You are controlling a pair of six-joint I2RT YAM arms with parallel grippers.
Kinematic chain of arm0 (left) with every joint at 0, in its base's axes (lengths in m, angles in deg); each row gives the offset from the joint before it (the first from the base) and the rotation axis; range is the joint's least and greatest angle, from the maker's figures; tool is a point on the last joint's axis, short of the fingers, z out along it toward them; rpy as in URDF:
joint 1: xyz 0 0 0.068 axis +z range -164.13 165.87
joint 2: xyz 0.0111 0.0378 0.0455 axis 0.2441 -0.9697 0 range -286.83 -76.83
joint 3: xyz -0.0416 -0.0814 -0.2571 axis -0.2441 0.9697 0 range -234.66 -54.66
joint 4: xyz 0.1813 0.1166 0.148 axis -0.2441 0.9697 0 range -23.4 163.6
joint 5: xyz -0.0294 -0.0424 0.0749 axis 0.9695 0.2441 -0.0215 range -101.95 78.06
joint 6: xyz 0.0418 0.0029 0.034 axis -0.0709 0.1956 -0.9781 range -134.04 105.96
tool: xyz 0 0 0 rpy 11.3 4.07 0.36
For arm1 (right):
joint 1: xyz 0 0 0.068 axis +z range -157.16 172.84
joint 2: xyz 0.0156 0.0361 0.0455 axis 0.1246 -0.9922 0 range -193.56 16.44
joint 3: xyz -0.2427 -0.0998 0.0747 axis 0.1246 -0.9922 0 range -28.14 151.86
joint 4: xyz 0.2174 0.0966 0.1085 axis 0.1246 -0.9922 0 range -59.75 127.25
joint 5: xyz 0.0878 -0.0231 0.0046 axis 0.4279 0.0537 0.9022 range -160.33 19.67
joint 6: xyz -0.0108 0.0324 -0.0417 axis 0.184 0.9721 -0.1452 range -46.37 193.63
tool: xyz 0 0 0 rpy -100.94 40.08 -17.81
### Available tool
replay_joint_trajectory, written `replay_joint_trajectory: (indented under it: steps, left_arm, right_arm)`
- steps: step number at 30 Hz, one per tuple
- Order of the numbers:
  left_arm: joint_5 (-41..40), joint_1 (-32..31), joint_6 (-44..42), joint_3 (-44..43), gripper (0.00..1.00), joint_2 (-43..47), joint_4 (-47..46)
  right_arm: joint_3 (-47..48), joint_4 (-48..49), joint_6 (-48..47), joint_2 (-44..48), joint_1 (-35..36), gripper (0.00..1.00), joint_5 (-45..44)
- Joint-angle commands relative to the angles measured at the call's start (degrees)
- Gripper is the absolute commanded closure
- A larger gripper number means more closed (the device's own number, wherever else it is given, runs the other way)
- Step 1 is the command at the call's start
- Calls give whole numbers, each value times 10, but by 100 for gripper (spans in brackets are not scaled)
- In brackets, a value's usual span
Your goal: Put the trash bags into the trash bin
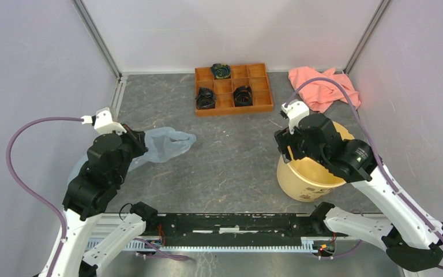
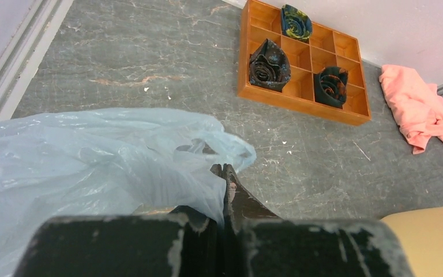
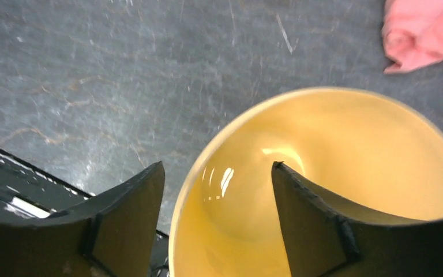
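Observation:
The trash bag (image 1: 167, 144) (image 2: 92, 156), thin pale blue plastic, hangs from my left gripper above the grey table at the left. My left gripper (image 1: 140, 141) (image 2: 223, 168) is shut, with a fold of the bag's film pinched between its fingers. The trash bin (image 1: 306, 182) (image 3: 346, 133), a round pale yellow bucket, stands upright at the right with nothing visible inside. My right gripper (image 1: 288, 151) (image 3: 218, 167) hovers open over the bin's left rim, one finger above the inside and one outside. It holds nothing.
An orange-brown wooden tray (image 1: 233, 111) (image 2: 300, 104) with three dark rolled items sits at the back centre. A salmon-pink cloth (image 1: 323, 86) (image 2: 415, 109) lies at the back right. A black rail (image 1: 236, 222) runs along the near edge between the arm bases.

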Motion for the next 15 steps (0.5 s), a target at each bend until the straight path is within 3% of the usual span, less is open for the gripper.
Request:
replay_joint_trajectory:
  steps: [1, 8, 11, 15]
  left_arm:
    - [-20, 1, -25, 6, 98, 6, -30]
    - [-5, 0, -15, -7, 98, 10, -17]
    - [-5, 1, -9, -17, 98, 16, -3]
    - [-1, 1, 2, -30, 98, 26, 8]
  right_arm:
    - [-67, 3, 29, 16, 0, 32, 25]
    - [-106, 82, 17, 0, 0, 70, 73]
    - [-109, 131, 14, -21, 0, 84, 145]
    - [-120, 221, 21, -54, 8, 94, 290]
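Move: The trash bin's middle lies about 8 cm to the right of my open right hand, some 4 cm ahead and 17 cm below, with its left rim just under my fingers. From that hand, the pink cloth is roughly 40 cm ahead and 21 cm to the right, and the wooden tray about 40 cm ahead and 17 cm to the left, both on the table. My left hand still holds the blue bag; the bin is some 53 cm to its right and slightly ahead. I drop my right hand about 6 cm, drawing it back slightly and tipping the fingers down some 10 degrees, so they straddle the bin's left rim, one inside and one outside. I close them to pinch the wall, then pull the bin to the left by about 4 cm, turning slightly counter-clockwise. My left hand stays put, keeping its grip on the bag. ##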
